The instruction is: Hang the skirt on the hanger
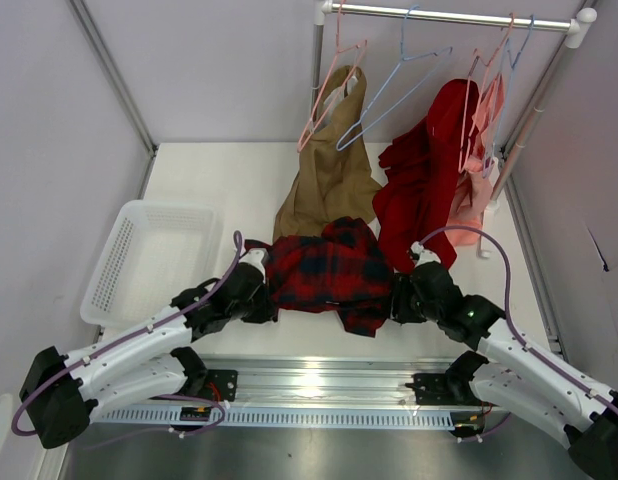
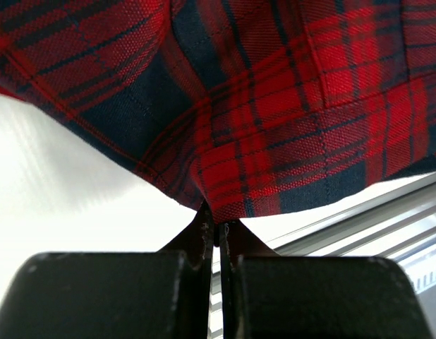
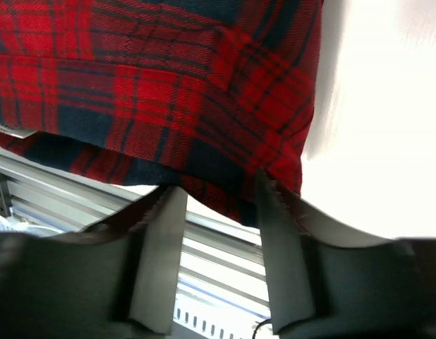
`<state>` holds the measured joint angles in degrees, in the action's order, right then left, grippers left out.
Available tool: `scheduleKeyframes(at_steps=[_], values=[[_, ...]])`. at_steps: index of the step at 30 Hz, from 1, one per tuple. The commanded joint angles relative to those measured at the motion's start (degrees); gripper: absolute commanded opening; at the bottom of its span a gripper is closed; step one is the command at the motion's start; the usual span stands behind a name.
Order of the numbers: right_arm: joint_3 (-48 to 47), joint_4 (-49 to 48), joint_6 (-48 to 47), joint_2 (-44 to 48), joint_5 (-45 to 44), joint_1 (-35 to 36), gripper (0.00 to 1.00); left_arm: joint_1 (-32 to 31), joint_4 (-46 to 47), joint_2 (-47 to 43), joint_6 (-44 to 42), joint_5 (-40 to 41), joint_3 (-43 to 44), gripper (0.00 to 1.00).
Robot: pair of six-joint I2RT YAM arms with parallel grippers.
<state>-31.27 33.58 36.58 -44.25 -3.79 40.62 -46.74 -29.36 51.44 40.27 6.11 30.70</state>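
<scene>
The red and navy plaid skirt (image 1: 324,265) hangs bunched between my two grippers, just above the table's near edge. My left gripper (image 1: 261,292) holds its left end; in the left wrist view the jaws (image 2: 216,226) are shut on the skirt's hem (image 2: 274,106). At the skirt's right end is my right gripper (image 1: 397,296). Its fingers stand apart in the right wrist view (image 3: 214,194), with the plaid hem (image 3: 168,92) lying across the tips, not pinched. The light-blue wire hanger (image 1: 394,95) hangs tilted from the rail at the back, far from both grippers.
A tan garment (image 1: 329,180) on a pink hanger (image 1: 334,85) and a plain red garment (image 1: 419,185) hang from the rail (image 1: 449,15) right behind the skirt. A pink garment (image 1: 477,200) hangs at the right. A white basket (image 1: 139,255) sits left. The metal base rail (image 1: 319,385) runs along the front.
</scene>
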Motion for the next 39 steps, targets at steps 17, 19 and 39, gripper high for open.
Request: scheduleKeyframes(at_steps=[17,19,39], values=[[-1.3,9.1,12.3,11.4,-6.7,1.0,0.74,0.2,1.2,1.1,-2.6,-2.2,6.9,0.00],[-0.5,9.3,13.4,11.1,-8.1,1.0,0.74,0.2,0.8,1.0,-2.6,-2.2,7.4,0.00],[3.0,9.2,18.4,21.9,-10.1,1.0,0.72,0.2,-1.1,0.6,-2.6,-1.5,8.6,0.00]])
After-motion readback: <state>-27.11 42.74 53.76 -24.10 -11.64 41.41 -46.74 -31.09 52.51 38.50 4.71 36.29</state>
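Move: My left hand still pinches the skirt's left waist corner; the skirt's middle lies about 11 cm ahead and 14 cm to the right, slightly lower. My right hand, fingers already partly open, has the skirt's right corner just 1 cm ahead and 2 cm below; from there the skirt's middle is 11 cm ahead and 14 cm left, and the red garment's lower end about 18 cm ahead, 5 cm right. The white basket stands some 27 cm left and 12 cm ahead of my left hand. I spread my right fingers wider around the skirt's right corner and back them off it, about 3 cm right and 1.5 cm towards me, rising 2 cm, dipping to the starting height, then rising again, while the wrist turns clockwise some 15 degrees. My left hand keeps its pinch and eases up about 3 cm, slightly right. ##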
